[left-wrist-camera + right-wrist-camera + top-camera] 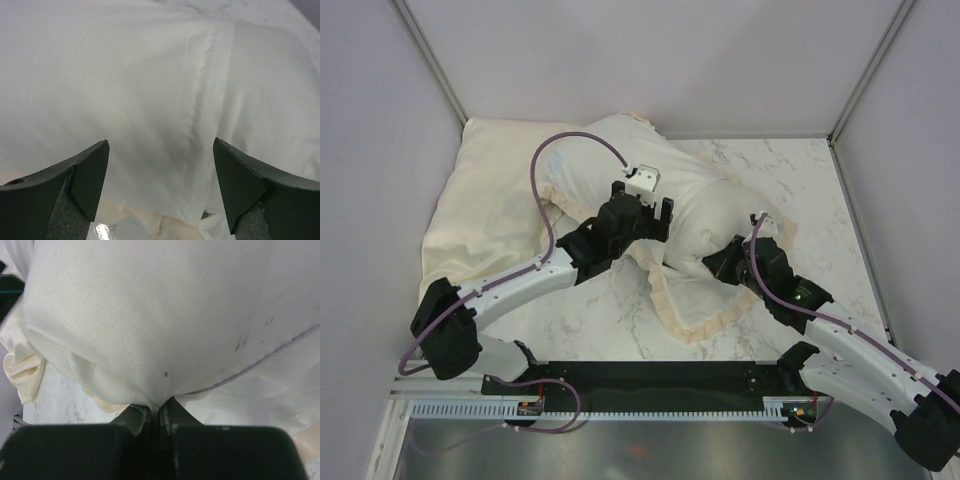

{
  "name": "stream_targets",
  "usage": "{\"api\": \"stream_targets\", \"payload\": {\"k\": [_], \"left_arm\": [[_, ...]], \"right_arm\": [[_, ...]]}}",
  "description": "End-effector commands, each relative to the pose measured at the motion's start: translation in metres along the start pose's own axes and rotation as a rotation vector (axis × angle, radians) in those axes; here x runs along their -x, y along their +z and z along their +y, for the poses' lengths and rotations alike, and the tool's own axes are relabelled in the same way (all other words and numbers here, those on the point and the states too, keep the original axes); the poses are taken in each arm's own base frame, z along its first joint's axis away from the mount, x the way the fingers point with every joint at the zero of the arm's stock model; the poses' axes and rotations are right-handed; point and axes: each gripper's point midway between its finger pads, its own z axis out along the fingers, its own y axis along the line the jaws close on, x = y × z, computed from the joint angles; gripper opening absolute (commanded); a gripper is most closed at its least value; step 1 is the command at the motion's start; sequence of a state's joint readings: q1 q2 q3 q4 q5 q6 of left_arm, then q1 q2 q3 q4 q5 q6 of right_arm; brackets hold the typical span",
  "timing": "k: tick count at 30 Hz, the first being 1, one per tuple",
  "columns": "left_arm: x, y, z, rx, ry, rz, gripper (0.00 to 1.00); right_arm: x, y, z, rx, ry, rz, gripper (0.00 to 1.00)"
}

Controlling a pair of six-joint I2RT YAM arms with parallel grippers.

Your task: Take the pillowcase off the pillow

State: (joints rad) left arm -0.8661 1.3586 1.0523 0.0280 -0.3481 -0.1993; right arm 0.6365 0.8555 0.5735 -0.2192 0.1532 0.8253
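The pillowcase (695, 205) lies bunched in the middle of the marble table, whitish side up, with its cream frill (692, 322) spread toward me. My left gripper (642, 200) hovers open over it. In the left wrist view its open gripper (160, 141) frames a stitched hem of the pillowcase (150, 90), with nothing between the fingers. My right gripper (713, 262) is at the near right side of the bundle. In the right wrist view the gripper (160, 409) is shut on a plump off-white corner with an edge seam, which looks like the pillow (150, 315).
A flat pale-yellow cloth (485, 205) fills the back left corner, partly under the bundle. Bare marble table (800, 190) shows at the back right and near the arms. Walls close in the back and both sides; the black base rail (660, 378) runs along the near edge.
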Motion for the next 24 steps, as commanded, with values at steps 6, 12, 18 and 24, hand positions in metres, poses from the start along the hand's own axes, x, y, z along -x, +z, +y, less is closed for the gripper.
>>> {"api": "stream_targets", "payload": {"k": [6,12,18,24], "left_arm": [[-0.027,0.037,0.021,0.153,0.046,0.076,0.53],[-0.021,0.027,0.031,0.171,0.007,0.054,0.09],[-0.028,0.012,0.074,0.226,-0.065,0.076,0.02],[-0.039,0.013,0.117,0.269,-0.155,0.107,0.02]], "right_arm": [[0.011,-0.021,-0.014,-0.037,0.004,-0.067,0.0],[0.02,-0.026,-0.027,-0.1,-0.039,-0.108,0.0],[0.053,-0.025,-0.03,-0.194,-0.182,-0.193,0.0],[0.111,-0.037,0.005,-0.202,-0.308,-0.3,0.0]]}}
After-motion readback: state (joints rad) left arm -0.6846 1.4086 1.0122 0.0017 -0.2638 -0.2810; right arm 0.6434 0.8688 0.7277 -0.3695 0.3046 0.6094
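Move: The loose fold of the pillowcase that I want lies some 6 cm below my open left hand and about 2 cm ahead. A strip of beige hem runs about 12 cm back from that hand, lower down; the pillow's fat end bulges some 17 cm to its right, about level front to back. From my right hand, already pinching the case by its seam, the fold is about 13 cm to the left and 13 cm ahead. I dip my wide-open left hand about 6 cm onto the pillowcase, easing slightly forward, and shut the fingers on the loose fold, then rise a little and drag it left and forward, some 5 cm to the left. My right hand keeps its pinch near the seam, easing right and back, then forward and up about 3 cm as its left side rolls down, so the two hands draw apart. ##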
